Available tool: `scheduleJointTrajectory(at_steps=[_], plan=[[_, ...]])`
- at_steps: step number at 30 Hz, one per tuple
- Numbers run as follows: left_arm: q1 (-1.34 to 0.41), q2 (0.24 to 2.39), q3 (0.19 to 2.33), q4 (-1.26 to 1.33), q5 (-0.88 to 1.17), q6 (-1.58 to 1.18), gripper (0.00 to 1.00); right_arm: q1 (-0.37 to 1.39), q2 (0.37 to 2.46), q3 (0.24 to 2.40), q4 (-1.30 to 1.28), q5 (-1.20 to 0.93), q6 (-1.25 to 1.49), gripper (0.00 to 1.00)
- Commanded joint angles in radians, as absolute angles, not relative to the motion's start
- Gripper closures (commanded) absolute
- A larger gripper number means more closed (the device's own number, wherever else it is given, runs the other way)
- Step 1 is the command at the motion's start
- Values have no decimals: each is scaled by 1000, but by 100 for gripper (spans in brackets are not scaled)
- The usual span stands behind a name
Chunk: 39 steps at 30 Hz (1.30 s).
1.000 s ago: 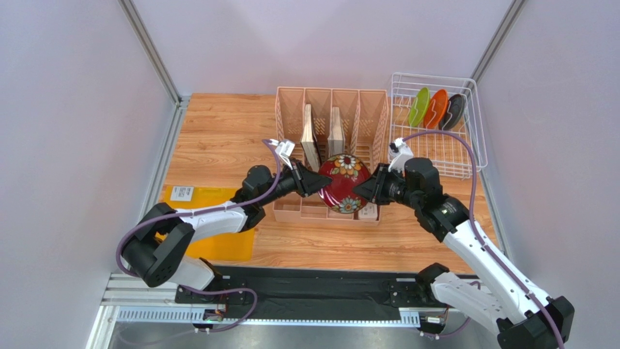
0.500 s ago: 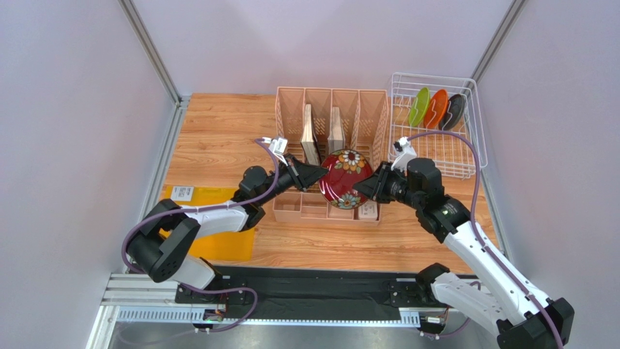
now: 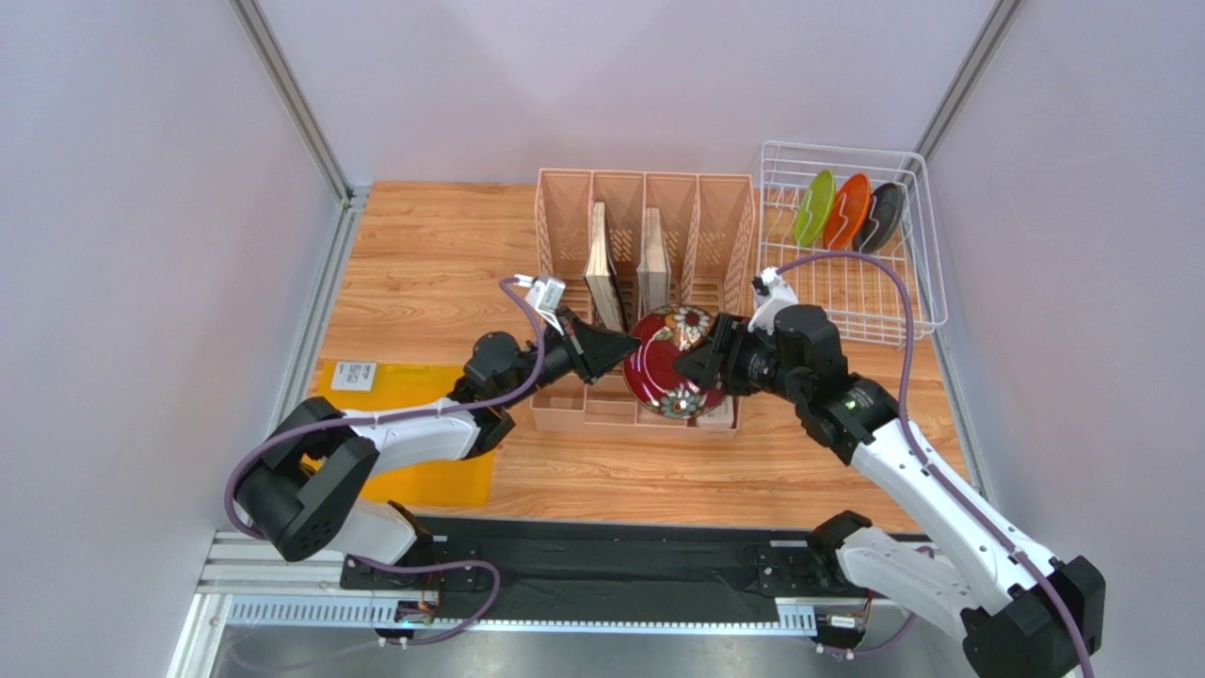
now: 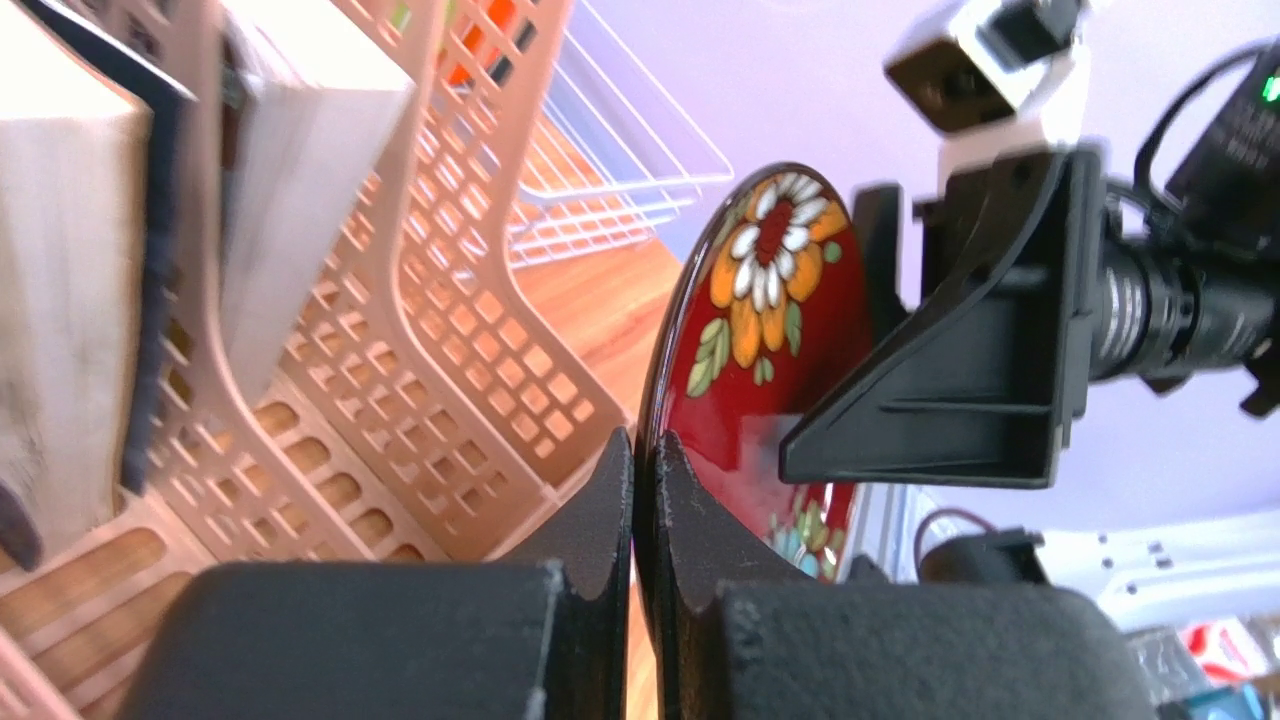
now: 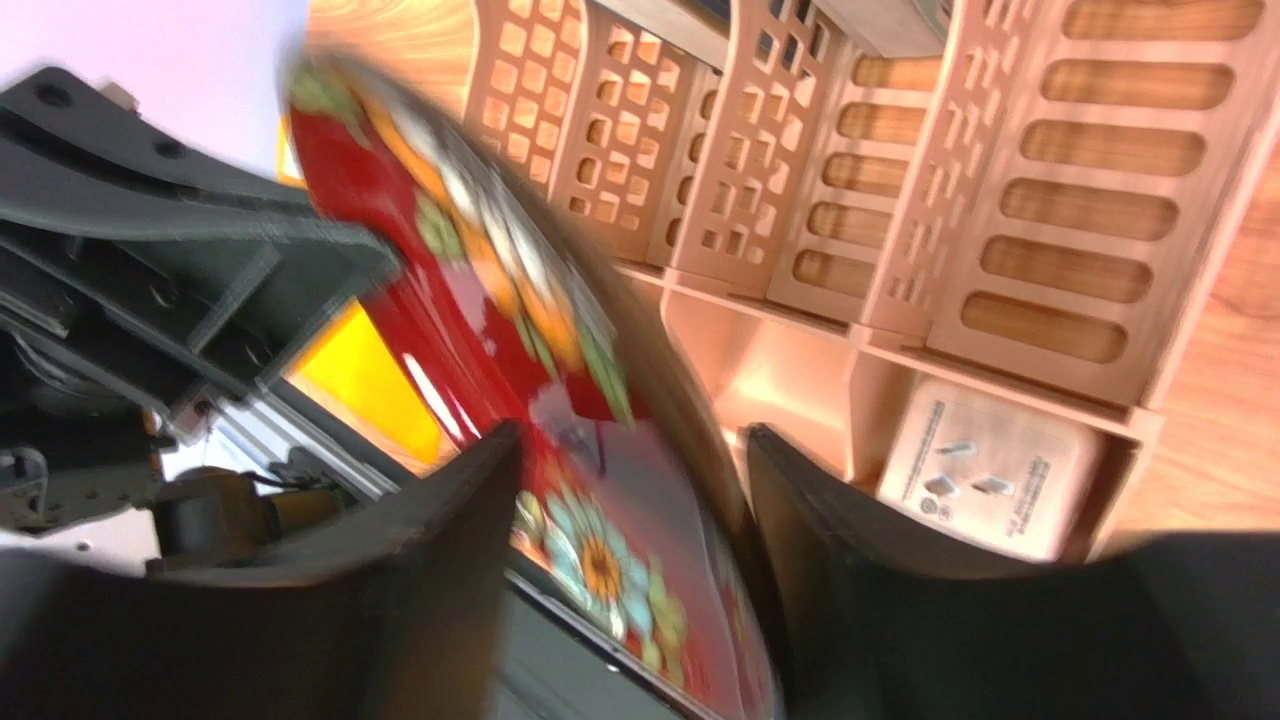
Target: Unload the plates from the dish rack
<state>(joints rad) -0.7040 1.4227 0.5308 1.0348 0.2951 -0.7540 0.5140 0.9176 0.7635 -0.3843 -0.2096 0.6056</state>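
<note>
The dark red floral plate hangs roughly flat above the front of the pink organizer. My left gripper is shut on its left rim; in the left wrist view the rim runs into the shut left gripper. My right gripper stands open around the plate's right side, its fingers spread with a gap to the plate. In the white wire dish rack at the back right stand a lime green plate, an orange plate and a dark plate.
The pink slotted organizer holds two books in its dividers and a white plug adapter in a front tray. A yellow mat lies under the left arm. Grey walls enclose the table on three sides.
My left gripper closed on the red plate's rim. My right gripper's fingers have just spread apart from the plate. The plate shifted slightly down and toward the right.
</note>
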Motion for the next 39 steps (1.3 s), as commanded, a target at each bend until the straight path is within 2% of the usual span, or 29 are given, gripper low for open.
scheduleJointTrajectory(at_steps=[1,5,10,13,16,19,32,35,39], plan=[[-749,1361,535,1034,345,-686,100,535,907,799,-302,-184,594,31],[-749,1328,537,983,321,-654,100,535,891,801,-310,-157,575,33],[-749,1316,535,951,296,-644,100,535,890,810,-331,-143,566,28],[-746,1283,543,865,255,-606,100,532,862,837,-400,-45,520,26],[-709,1227,534,778,221,-571,100,534,799,865,-452,60,476,13],[-657,1151,515,700,198,-549,100,532,749,894,-492,138,454,9],[-476,718,528,157,3,-422,100,520,715,979,-575,369,390,4],[-436,605,555,51,-58,-399,100,506,719,1002,-586,376,390,4],[-393,571,587,-20,-126,-364,100,499,735,1012,-580,368,397,4]])
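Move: The left hand already pinches the red plate by its left rim, with the plate's middle about 5 cm right and 3 cm back. Open wood lies some 30 cm left, 15 cm ahead and 20 cm below; the pink organiser's middle is about 14 cm ahead, 14 cm below, and the yellow mat about 31 cm left, 3 cm back. From the right hand, the red plate's middle is 3 cm left, 1 cm ahead; the green plate is roughly 30 cm ahead, 21 cm right. After a slight dip and draw back, the left hand sweeps about 20 cm left, rising late and turning some 35 degrees counter-clockwise, keeping its pinch on the red plate as it carries it off over the organiser towards the open wood. The right hand finishes opening around the right part of the plate, then backs away right and up, turning clockwise and tipping its fingers upward. ##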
